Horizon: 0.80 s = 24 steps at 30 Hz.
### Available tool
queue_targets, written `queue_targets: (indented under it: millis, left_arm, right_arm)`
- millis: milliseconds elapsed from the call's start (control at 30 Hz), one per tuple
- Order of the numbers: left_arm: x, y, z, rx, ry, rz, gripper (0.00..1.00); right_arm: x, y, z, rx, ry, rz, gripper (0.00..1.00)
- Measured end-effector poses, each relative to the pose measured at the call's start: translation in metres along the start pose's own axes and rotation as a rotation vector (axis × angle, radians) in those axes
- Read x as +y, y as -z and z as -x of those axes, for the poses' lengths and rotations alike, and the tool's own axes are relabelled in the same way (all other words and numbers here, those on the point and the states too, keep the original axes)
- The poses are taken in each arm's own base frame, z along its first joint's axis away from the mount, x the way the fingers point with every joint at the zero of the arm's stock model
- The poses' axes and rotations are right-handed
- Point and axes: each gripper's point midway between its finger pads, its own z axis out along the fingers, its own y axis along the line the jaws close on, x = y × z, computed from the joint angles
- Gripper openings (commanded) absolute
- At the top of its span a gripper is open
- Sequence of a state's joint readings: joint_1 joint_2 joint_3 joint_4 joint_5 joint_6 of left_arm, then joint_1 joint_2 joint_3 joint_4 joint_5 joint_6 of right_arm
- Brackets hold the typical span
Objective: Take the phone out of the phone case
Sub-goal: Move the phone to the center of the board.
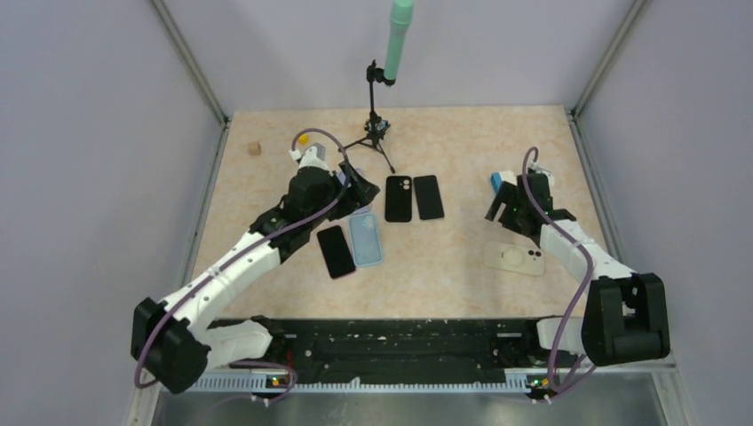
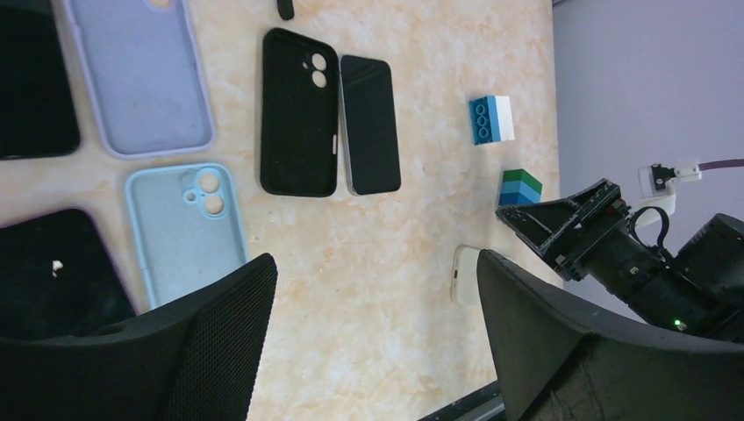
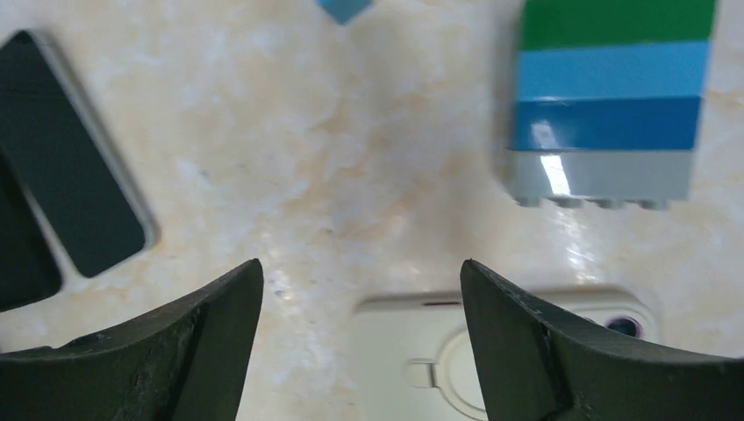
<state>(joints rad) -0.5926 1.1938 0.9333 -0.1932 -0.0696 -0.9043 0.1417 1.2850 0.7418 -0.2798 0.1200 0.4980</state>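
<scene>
A cream phone case [image 1: 515,258] lies back up on the right of the table, with a round ring on its back and a camera lens showing. My right gripper [image 1: 499,209] is open and empty, hovering just beyond the case's far end. In the right wrist view the case [image 3: 491,351] lies below and between the fingers, with the gripper [image 3: 360,267] over bare table. My left gripper [image 1: 360,191] is open and empty at the table's middle left. In the left wrist view [image 2: 375,263] the cream case's end [image 2: 463,274] shows by the right finger.
A black case [image 1: 399,198] and a black phone [image 1: 428,196] lie mid-table. A light blue case [image 1: 365,238] and another black phone [image 1: 336,251] lie by the left arm. A lilac case [image 2: 140,74], stacked toy bricks [image 3: 610,96] and a small tripod [image 1: 376,133] are nearby.
</scene>
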Motion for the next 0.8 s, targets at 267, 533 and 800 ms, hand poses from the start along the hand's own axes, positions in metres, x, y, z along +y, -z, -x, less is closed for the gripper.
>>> queue_targets:
  millis: [267,533,800]
  left_arm:
    - [0.012,0.043,0.023,-0.087,-0.122,0.000,0.86]
    - [0.037,0.050,0.029,-0.111,-0.203,0.067,0.86]
    - [0.047,0.049,0.031,-0.114,-0.210,0.092,0.86]
  right_arm:
    - [-0.053,-0.001,-0.019,0.041,-0.089,-0.115,0.81]
    - [-0.041,-0.009,-0.025,0.082,-0.098,-0.047,0.38]
    - [-0.036,-0.024,-0.052,0.199,-0.098,-0.013,0.25]
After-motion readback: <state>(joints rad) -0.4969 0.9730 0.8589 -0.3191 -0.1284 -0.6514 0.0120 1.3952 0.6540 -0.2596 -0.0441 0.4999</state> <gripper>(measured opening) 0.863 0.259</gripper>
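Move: The cream-cased phone lies below the right hand, about 7 cm back and 6 cm to its right, some 8 cm down. The green-blue block stack stands about 5 cm ahead and 11 cm right of that hand, the blue-and-white block about 16 cm ahead and 2 cm right, the bare black phone 12 cm ahead and 17 cm left. From the left hand the cream-cased phone is some 41 cm right, 7 cm back and 22 cm below. No clear touch yet: the right hand comes down some 6 cm to the far edge of the cream-cased phone near its left end, first slanting back and right, then easing back left as it sinks, fingers tipping about 10 degrees more downward and closing from wide to nearly shut. The left hand, empty and still open, draws about 7 cm left, away from the black case, rolling its left side up slightly. ##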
